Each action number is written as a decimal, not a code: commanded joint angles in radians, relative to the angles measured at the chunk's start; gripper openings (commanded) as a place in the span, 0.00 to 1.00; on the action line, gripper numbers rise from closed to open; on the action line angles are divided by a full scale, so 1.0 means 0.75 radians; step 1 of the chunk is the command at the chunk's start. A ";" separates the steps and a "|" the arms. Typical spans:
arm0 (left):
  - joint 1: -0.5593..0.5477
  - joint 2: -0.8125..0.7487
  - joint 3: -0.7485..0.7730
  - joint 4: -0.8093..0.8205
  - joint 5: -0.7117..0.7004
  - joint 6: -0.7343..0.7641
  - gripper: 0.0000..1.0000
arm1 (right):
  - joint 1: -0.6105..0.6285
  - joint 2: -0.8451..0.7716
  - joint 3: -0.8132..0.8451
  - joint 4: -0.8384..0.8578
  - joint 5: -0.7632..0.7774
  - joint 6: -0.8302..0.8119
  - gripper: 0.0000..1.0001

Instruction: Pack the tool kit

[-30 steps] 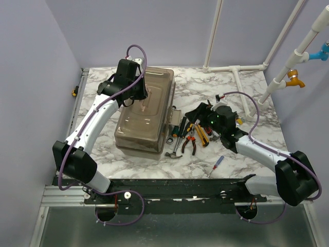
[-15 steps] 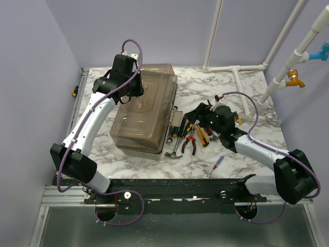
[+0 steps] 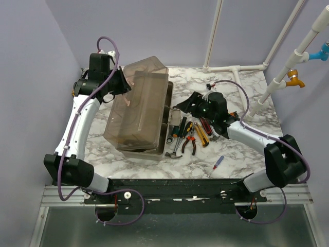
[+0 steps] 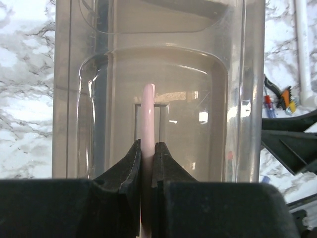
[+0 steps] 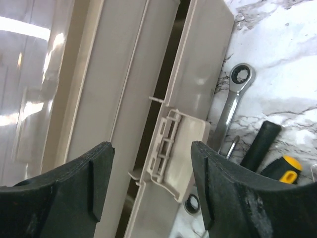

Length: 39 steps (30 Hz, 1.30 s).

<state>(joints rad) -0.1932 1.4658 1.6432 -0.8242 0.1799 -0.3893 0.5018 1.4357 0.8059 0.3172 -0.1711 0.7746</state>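
Note:
The tool kit's beige box (image 3: 165,122) lies left of centre, its smoky lid (image 3: 136,105) tilted up on its left side. My left gripper (image 3: 123,83) is shut on the lid's pink handle (image 4: 147,106), with the jaws pressed on both sides. My right gripper (image 5: 151,183) is open and points toward the beige latch (image 5: 174,146) on the box's right wall without touching it. Loose tools lie right of the box: a hammer (image 3: 175,153), pliers (image 3: 193,144), screwdrivers (image 3: 181,126) and a ratchet wrench (image 5: 233,101).
A small red-and-blue screwdriver (image 3: 218,163) lies apart near the marble table's (image 3: 247,98) front edge. White pipes (image 3: 237,69) run along the back right. A purple wall stands close behind my left arm.
My left gripper has pulled the pink handle up and to the left, swinging the lid open. My right gripper has moved left toward the box's latch and its fingers have narrowed a little.

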 commanded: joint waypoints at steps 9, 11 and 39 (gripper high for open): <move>0.246 -0.134 -0.095 0.289 0.420 -0.108 0.00 | 0.010 0.381 0.411 -0.263 0.141 0.061 0.61; 0.286 -0.126 -0.117 0.307 0.468 -0.118 0.00 | 0.010 0.433 0.451 -0.252 0.083 0.058 0.61; 0.440 -0.131 -0.118 0.277 0.630 -0.120 0.00 | 0.012 0.751 0.753 -0.371 0.091 -0.072 0.39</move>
<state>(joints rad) 0.0895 1.4254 1.5177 -0.7193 0.5846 -0.4618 0.5045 1.9965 1.3659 0.1188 -0.1772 0.7677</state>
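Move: The right rim of the toolbox base, just past the latch, is about 11 cm ahead of my open right hand, 6 cm to its left and 7 cm below. The latch lies some 4 cm ahead, 5 cm left and 9 down; the ratchet wrench about 2 cm ahead, 4 left and 17 down. My left hand already grips the raised lid's pink handle, with the base's middle roughly 9 cm right, 1 cm ahead and 23 below. I reach my right hand forward about 10 cm, also left and down some 6 cm each, past the latch to the base's right rim, closing my fingers partway with the rim between them. Meanwhile my left hand keeps the handle and draws the lid about 4 cm left, rolling some 15 degrees so its left side dips. ##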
